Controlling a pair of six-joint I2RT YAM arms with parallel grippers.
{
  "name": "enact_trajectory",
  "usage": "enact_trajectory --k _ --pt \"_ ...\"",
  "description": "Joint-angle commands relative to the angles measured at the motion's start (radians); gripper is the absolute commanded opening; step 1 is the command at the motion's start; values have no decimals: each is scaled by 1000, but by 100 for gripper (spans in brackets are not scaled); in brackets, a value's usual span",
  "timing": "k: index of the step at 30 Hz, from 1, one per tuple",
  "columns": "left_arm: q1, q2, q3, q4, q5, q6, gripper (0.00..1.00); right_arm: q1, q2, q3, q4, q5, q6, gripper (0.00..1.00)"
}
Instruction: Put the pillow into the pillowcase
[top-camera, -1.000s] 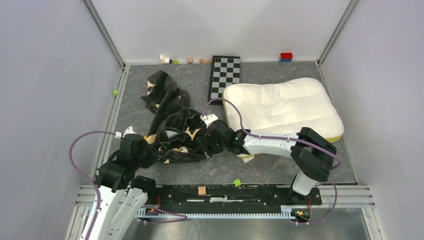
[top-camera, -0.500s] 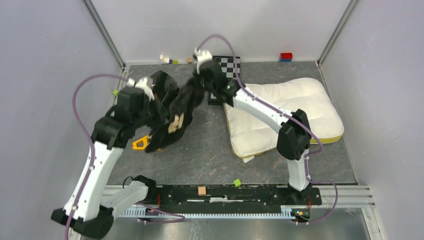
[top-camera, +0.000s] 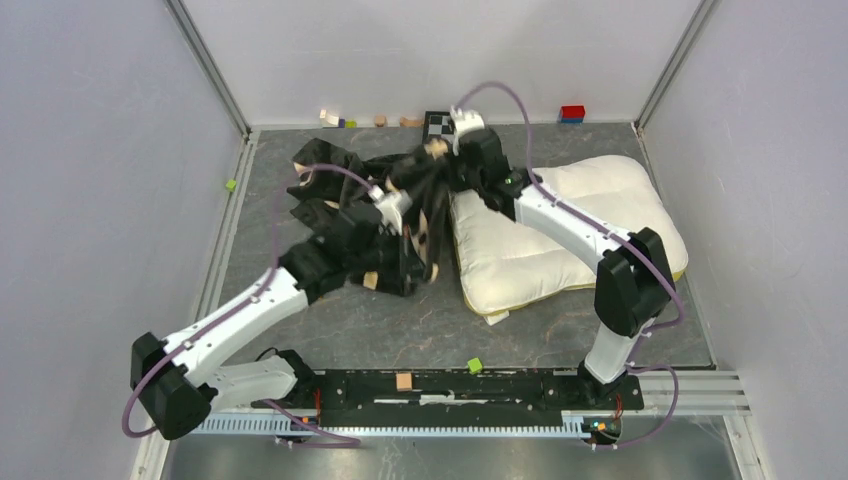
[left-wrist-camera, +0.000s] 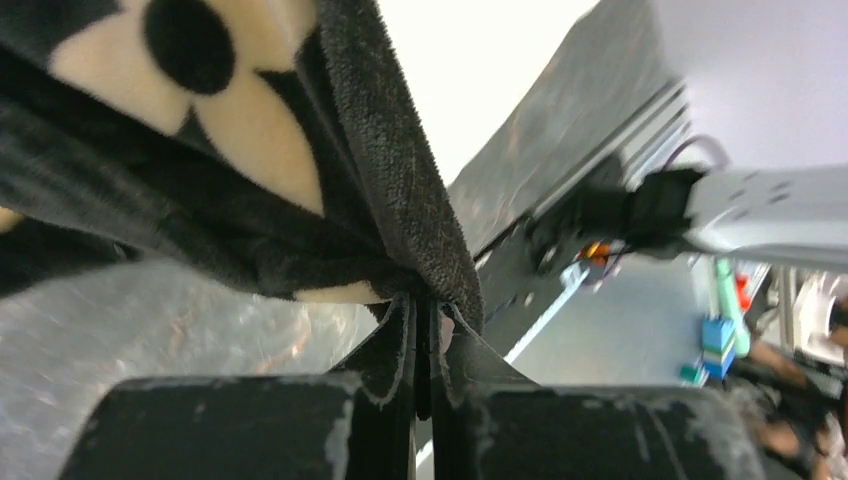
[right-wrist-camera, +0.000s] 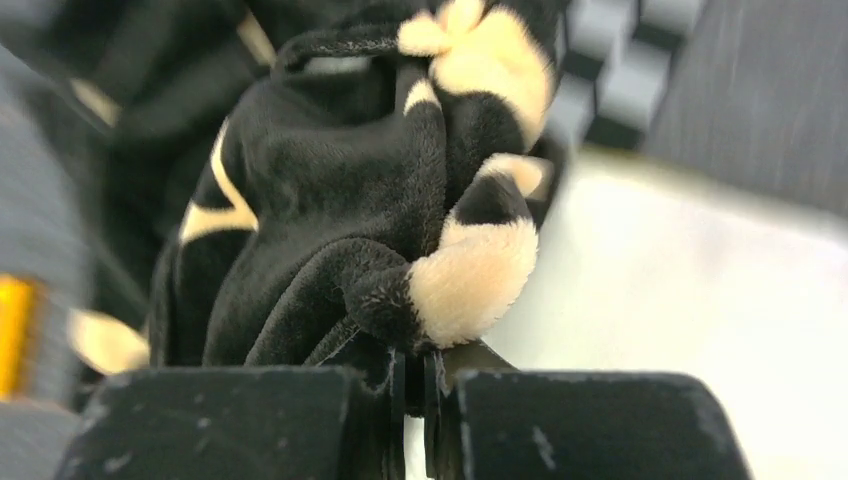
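Observation:
The pillow (top-camera: 575, 225), plump and cream-white with a yellow side band, lies at the right of the table. The pillowcase (top-camera: 345, 215), black plush with tan motifs, hangs bunched between both arms, just left of the pillow. My left gripper (top-camera: 410, 232) is shut on a black fold of the pillowcase (left-wrist-camera: 230, 150), its tips (left-wrist-camera: 425, 300) pinching the fabric. Near the pillow's back-left corner, my right gripper (top-camera: 437, 165) is shut on another edge of the pillowcase (right-wrist-camera: 340, 220), pinched at its tips (right-wrist-camera: 412, 355). White pillow (right-wrist-camera: 690, 300) shows just beyond that fold.
A checkered board (top-camera: 437, 121) at the back is mostly hidden behind the right wrist. Small blocks (top-camera: 335, 120) and a red-blue block (top-camera: 572, 113) sit along the back wall. Green cubes lie at the front (top-camera: 475, 365) and at the left edge (top-camera: 230, 185).
Both arms lifted the pillowcase off the front-left of the table, carried it back, then shifted it right to the pillow's left edge. The pillow has not moved.

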Motion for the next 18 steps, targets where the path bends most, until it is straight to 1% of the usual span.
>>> enact_trajectory --k 1,3,5,6,9,11,13,14,16,18 --pt "-153 3 -192 95 180 -150 2 -129 -88 -299 93 113 64 1" --pt "-171 13 -268 139 158 -175 2 -148 -125 -385 79 119 83 11" --pt "-173 22 -305 155 129 -189 2 -155 -166 -459 79 106 88 30" --pt "-173 23 -309 146 106 -193 2 -155 -193 -493 89 91 91 42" --pt "-173 6 -279 46 -7 -189 2 -155 -266 -577 127 23 94 65" --pt "-173 -18 -264 -31 -111 -193 2 -155 -295 -598 121 19 96 75" --pt "-172 -28 -261 -93 -199 -212 2 -156 -312 -595 98 -7 94 82" --pt "-171 -27 -260 -113 -231 -218 2 -154 -322 -593 87 -25 92 91" --pt "-164 -15 -251 -133 -265 -227 2 -150 -351 -591 55 -13 84 96" --pt "-146 11 -221 -153 -301 -225 2 -145 -384 -582 16 13 69 98"
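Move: From my right hand, already gripping the pillowcase, the pillow's middle lies about 25 cm to the right, 9 cm back and 18 cm below; its left edge is 10 cm back and only 3 cm right. The chessboard is some 11 cm ahead, about 1 cm right, 23 cm down. From my left hand, also holding the case, the pillow is 16 cm ahead, 28 cm right and 17 cm below; the green cube is 9 cm back, 9 cm right, 23 cm down. I swing the stretched pillowcase down with both hands. My right hand drops about 16 cm, going right and back to the pillow's left edge, and opens wide there to let go of the case while rising some 5 cm and easing farther right. My left hand keeps its pinch and goes down about 13 cm and back 6, its fingers tipping downward. ##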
